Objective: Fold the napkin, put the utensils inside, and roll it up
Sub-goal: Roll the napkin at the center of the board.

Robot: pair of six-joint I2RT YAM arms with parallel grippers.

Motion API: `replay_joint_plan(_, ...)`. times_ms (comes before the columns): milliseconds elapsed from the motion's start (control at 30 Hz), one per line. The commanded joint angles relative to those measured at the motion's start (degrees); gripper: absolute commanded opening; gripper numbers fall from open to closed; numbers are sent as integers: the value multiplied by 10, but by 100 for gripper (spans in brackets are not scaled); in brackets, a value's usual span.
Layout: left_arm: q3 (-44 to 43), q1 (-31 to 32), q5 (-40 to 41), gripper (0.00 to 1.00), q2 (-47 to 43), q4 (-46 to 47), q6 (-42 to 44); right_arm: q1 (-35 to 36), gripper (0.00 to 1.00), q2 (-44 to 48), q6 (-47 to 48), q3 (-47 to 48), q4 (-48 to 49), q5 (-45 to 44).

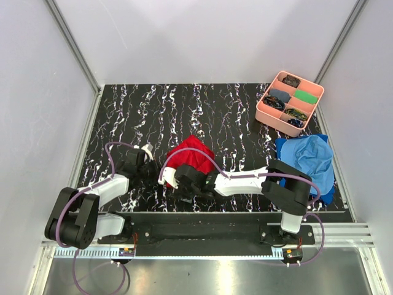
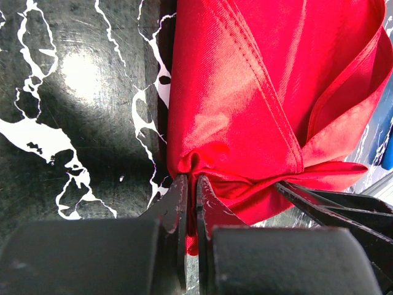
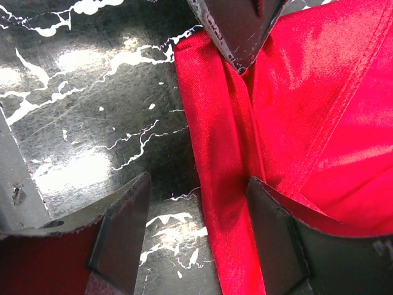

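The red napkin (image 1: 191, 153) lies bunched on the black marbled table, just ahead of both arms. My left gripper (image 2: 189, 179) is shut on a gathered corner of the napkin (image 2: 245, 104); in the top view it (image 1: 159, 166) sits at the cloth's left edge. My right gripper (image 3: 196, 215) is open, with its jaws astride a folded edge of the napkin (image 3: 227, 184) and low over the table. In the top view the right gripper (image 1: 176, 178) is at the napkin's near side. The left gripper's fingertips (image 3: 236, 37) show at the top of the right wrist view. The utensils are out of view.
A pink tray (image 1: 270, 118) with small dark and green items stands at the back right. A blue cloth (image 1: 309, 157) lies at the right, beside the right arm's elbow. White walls enclose the table on three sides.
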State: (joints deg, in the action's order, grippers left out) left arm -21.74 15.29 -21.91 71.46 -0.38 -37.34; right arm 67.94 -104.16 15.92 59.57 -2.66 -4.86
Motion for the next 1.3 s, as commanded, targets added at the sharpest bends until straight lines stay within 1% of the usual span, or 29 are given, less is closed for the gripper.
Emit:
replay_joint_plan(0, -7, 0, 2, 0, 9, -29, 18, -4, 72, 23, 18, 23, 5, -5)
replay_joint_plan(400, -8, 0, -1, 0, 10, -29, 18, -9, 72, 7, 37, 35, 5, -22)
replay_joint_plan(600, -7, 0, -3, 0, 10, -28, 18, -37, 72, -1, 33, 33, 5, 6)
replay_joint_plan(767, -10, 0, -7, 0, 12, -26, 18, -49, 70, -9, 25, 34, -9, 46)
replay_joint_plan(800, -10, 0, -9, 0, 12, -24, 19, -53, 69, -16, 23, 37, -16, 65)
replay_joint_plan(933, -8, 0, -17, 0, 10, -12, 20, -55, 53, -29, 7, 46, -44, 109)
replay_joint_plan(967, -8, 0, -20, 0, 11, -9, 19, -56, 46, -30, -2, 46, -52, 115)
replay_joint_plan(1033, -8, 0, -27, 0, 10, -1, 19, -63, 38, -35, -12, 46, -60, 137)
replay_joint_plan(1067, -9, 0, -28, 2, 10, 0, 19, -66, 32, -38, -25, 46, -72, 147)
replay_joint_plan(1133, -9, 0, -30, 8, 6, 2, 19, -81, 27, -44, -38, 46, -83, 183)
replay_joint_plan(1167, -9, 0, -30, 18, 3, 1, 19, -87, 24, -46, -50, 45, -93, 197)
replay_joint_plan(1267, -7, 0, -20, 32, -18, 1, 19, -110, 22, -55, -69, 38, -100, 255)
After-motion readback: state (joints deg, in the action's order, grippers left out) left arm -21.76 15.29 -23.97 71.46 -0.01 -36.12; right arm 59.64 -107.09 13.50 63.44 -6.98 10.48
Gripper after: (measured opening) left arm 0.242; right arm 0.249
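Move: The rolled near edge of the napkin, where the open right fingers will shut, lies about 2 cm ahead of the right hand, 1 cm to its right and 1 cm lower. The left gripper's tips stand some 4 cm ahead and 4 cm left of the right hand, and the napkin's flat part is about 11 cm ahead and 5 cm right. From the left hand, that rolled edge is roughly 2 cm back, 5 cm right and 1 cm lower; the napkin's left end is already in its fingers. The right hand rises about 1 cm and reaches some 3 cm forward over the napkin's rolled near edge with its fingers wide, drifting slightly right, then comes back about 1.5 cm while sinking nearly 2 cm, tipping its fingers steeper by some 15 degrees and closing them from both sides to pinch the roll just beside the left gripper. The left hand keeps its pinch on the roll's left end almost without moving and starts to part its fingers only at the very end, once the right ones have nearly shut. ##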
